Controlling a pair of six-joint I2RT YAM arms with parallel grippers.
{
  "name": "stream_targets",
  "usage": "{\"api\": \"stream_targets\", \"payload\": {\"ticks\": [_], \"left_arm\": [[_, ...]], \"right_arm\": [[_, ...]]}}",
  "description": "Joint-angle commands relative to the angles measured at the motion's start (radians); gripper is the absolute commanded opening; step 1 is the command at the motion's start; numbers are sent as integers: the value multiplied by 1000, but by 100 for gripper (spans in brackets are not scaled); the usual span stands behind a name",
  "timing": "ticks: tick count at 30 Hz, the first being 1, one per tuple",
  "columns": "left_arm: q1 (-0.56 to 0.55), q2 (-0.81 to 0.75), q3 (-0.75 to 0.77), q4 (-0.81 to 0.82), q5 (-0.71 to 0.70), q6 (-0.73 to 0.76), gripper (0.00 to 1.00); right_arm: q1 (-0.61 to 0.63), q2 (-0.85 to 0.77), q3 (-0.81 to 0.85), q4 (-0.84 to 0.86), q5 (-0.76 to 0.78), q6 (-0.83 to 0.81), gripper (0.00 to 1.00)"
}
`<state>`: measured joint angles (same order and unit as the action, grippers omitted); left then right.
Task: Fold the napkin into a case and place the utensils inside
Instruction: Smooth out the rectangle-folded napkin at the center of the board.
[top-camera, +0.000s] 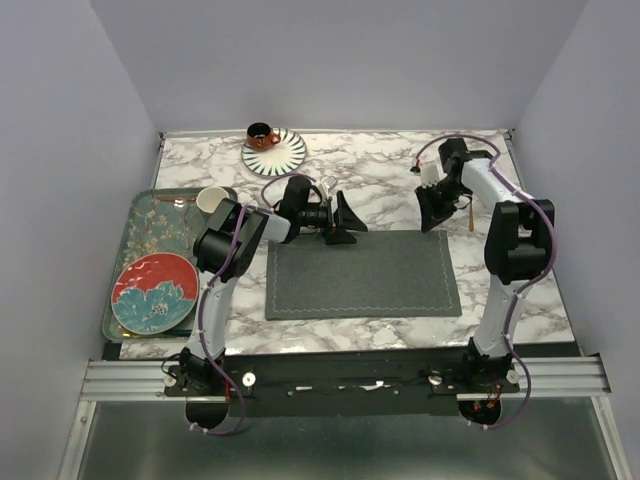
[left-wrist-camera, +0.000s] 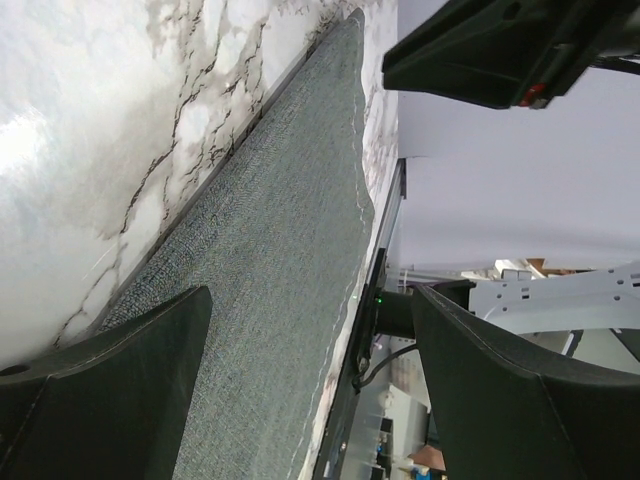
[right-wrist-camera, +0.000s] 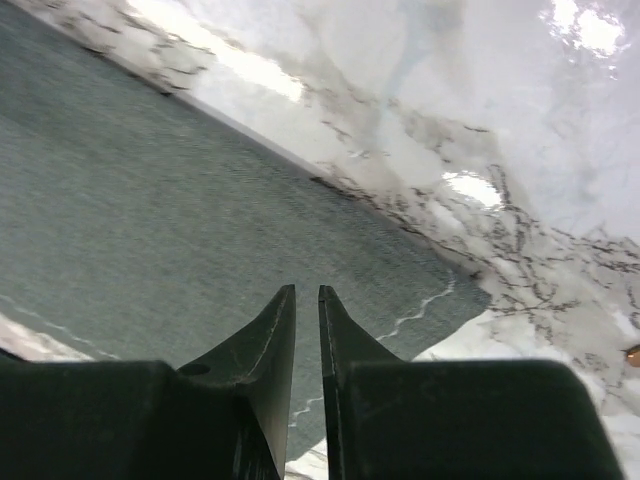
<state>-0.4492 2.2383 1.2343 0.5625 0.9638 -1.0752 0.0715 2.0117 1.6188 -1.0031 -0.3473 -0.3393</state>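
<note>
The dark grey napkin (top-camera: 362, 274) lies flat on the marble as a wide rectangle with a pale stitched hem; it also shows as napkin (left-wrist-camera: 270, 250) and napkin (right-wrist-camera: 150, 220). My left gripper (top-camera: 350, 222) hovers at its far edge left of centre, turned sideways, jaws wide open and empty (left-wrist-camera: 310, 370). My right gripper (top-camera: 437, 210) hangs over the far right corner, its jaws (right-wrist-camera: 307, 292) closed to a thin slit with nothing between them. One slim copper utensil (top-camera: 470, 214) lies on the marble just right of that gripper, its tip showing as utensil (right-wrist-camera: 632, 352). Another utensil (top-camera: 178, 201) rests on the tray.
A green tray (top-camera: 125, 232) at the left holds a red-and-blue plate (top-camera: 153, 292) and a white cup (top-camera: 210, 199). An orange cup (top-camera: 262, 135) on a striped saucer (top-camera: 290, 155) stands at the back. Walls enclose the table on three sides.
</note>
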Motion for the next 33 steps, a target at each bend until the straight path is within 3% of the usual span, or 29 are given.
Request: {"api": "stream_targets", "payload": {"ticks": [1, 11, 19, 27, 33], "left_arm": [[-3, 4, 1, -41, -5, 47, 94], [9, -16, -27, -46, 7, 61, 94], [50, -63, -59, -105, 32, 118, 94], [128, -103, -107, -202, 53, 239, 94], [197, -124, -105, -361, 76, 377, 94]], "right_arm": [[-7, 67, 18, 29, 151, -99, 23], [2, 113, -16, 72, 316, -188, 20], [4, 139, -25, 93, 341, -213, 19], [4, 154, -11, 95, 389, -225, 19], [4, 157, -11, 103, 399, -221, 18]]}}
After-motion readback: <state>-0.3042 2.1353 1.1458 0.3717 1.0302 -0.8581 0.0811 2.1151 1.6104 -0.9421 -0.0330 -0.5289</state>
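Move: The napkin's far right corner lies about 7 cm to the right of the right hand, 1 cm ahead and 5 cm below. The near end of a copper utensil handle is some 6 cm farther right of that corner, about level with it. The napkin's far left corner lies roughly 22 cm left of the left hand, straight ahead 0 and about 4 cm below. The striped plate stands some 21 cm ahead of and 20 cm left of that hand. The napkin's far right corner gets pinned first: the right hand goes about 5.5 cm right and 4.5 cm down, its leaning, nearly shut fingers swinging upright by some 20 degrees, and sets their tips on the cloth just inside the corner. The left hand waits, then, fingers wide open and pointing right, strokes left along the far edge towards the far left corner, picking up speed. ##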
